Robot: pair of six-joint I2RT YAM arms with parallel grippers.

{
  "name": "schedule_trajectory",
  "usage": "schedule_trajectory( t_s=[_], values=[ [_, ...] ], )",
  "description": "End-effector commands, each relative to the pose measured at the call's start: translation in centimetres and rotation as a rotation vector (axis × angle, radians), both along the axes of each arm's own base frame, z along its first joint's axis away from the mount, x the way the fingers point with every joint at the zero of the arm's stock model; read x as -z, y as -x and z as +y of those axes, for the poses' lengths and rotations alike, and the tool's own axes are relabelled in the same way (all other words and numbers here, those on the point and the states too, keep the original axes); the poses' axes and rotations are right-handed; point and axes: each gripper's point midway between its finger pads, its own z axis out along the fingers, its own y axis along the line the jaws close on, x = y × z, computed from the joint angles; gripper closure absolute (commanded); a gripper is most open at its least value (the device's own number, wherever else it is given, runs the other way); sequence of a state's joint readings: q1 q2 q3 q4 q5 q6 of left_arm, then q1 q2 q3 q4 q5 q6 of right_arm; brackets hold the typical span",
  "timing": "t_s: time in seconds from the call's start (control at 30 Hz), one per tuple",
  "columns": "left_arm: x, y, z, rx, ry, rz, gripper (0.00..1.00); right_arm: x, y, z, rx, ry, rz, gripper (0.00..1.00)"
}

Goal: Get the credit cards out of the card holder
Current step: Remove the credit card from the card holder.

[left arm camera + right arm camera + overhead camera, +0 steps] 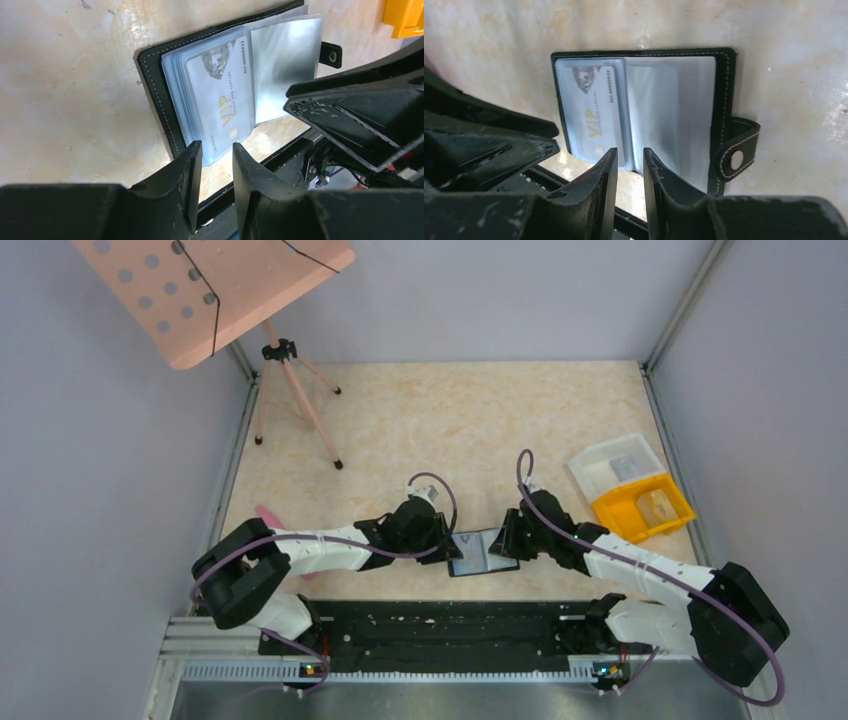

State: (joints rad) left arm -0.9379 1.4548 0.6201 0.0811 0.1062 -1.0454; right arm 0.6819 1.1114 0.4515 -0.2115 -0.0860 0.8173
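The card holder (pixel 482 552) lies open and flat on the table near the front edge, between my two grippers. Its black stitched cover (pixel 155 95) holds clear sleeves, and the top one shows a white VIP credit card (pixel 220 95). In the right wrist view the same card (pixel 594 110) sits on the left page, with the snap strap (pixel 736 150) at the right. My left gripper (pixel 217 150) hovers at the sleeves' near edge, jaws a narrow gap apart with nothing between them. My right gripper (pixel 630 155) stands the same way, open at the fold of the sleeves.
A yellow bin (pixel 643 507) and a clear plastic tray (pixel 618 465) stand at the right. At the back left stands a pink stand on a tripod (pixel 295 390). A black rail (pixel 440 625) runs along the near edge just in front of the card holder.
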Motion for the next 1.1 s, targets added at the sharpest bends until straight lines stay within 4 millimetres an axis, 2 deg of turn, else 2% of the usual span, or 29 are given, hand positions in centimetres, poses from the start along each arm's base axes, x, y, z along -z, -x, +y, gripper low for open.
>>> schedule_trajectory(
  t_s=[0.0, 0.27, 0.53, 0.8, 1.07],
  values=[
    [-0.6, -0.8, -0.9, -0.004, 0.017, -0.030, 0.67, -2.2, -1.0, 1.6, -0.070, -0.083, -0.081, 0.74],
    [0.5, -0.9, -0.5, -0.018, -0.007, -0.022, 0.74, -1.2, -1.8, 2.9, -0.140, -0.111, -0.078, 0.75],
    [2.1, -0.4, -0.3, 0.007, -0.062, 0.016, 0.84, -0.2, -1.5, 2.9, -0.169, -0.172, -0.065, 0.75],
    [2.9, -0.1, 0.1, 0.002, -0.086, 0.039, 0.86, 0.8, -1.4, 2.3, -0.158, -0.139, -0.043, 0.73],
    [3.2, -0.1, 0.9, -0.011, -0.130, 0.041, 0.86, 0.5, -0.9, 3.4, -0.203, -0.204, -0.037, 0.72]
  ],
)
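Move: The VIP card in its clear sleeve lies roughly 4 cm to the right of the left hand, 2 cm farther out and 3 cm below it. From the right hand it is about 4 cm to the left, 2 cm ahead and 2 cm below. The empty clear sleeve is some 5 cm to the right of the card, level with it; the card holder's strap lies about 9 cm to the right of the right hand and 1 cm nearer the robot. Pinching the left edge of the sleeve stack near its robot-side corner, the left hand sinks about 2.5 cm almost straight down and closes its fingers most of the way, then holds there. The right hand goes about 2.5 cm left towards the card's inner edge, rising briefly before ending a little lower; it turns some 10 degrees counter-clockwise with its left side lifting, fingers staying slightly apart astride that edge. ##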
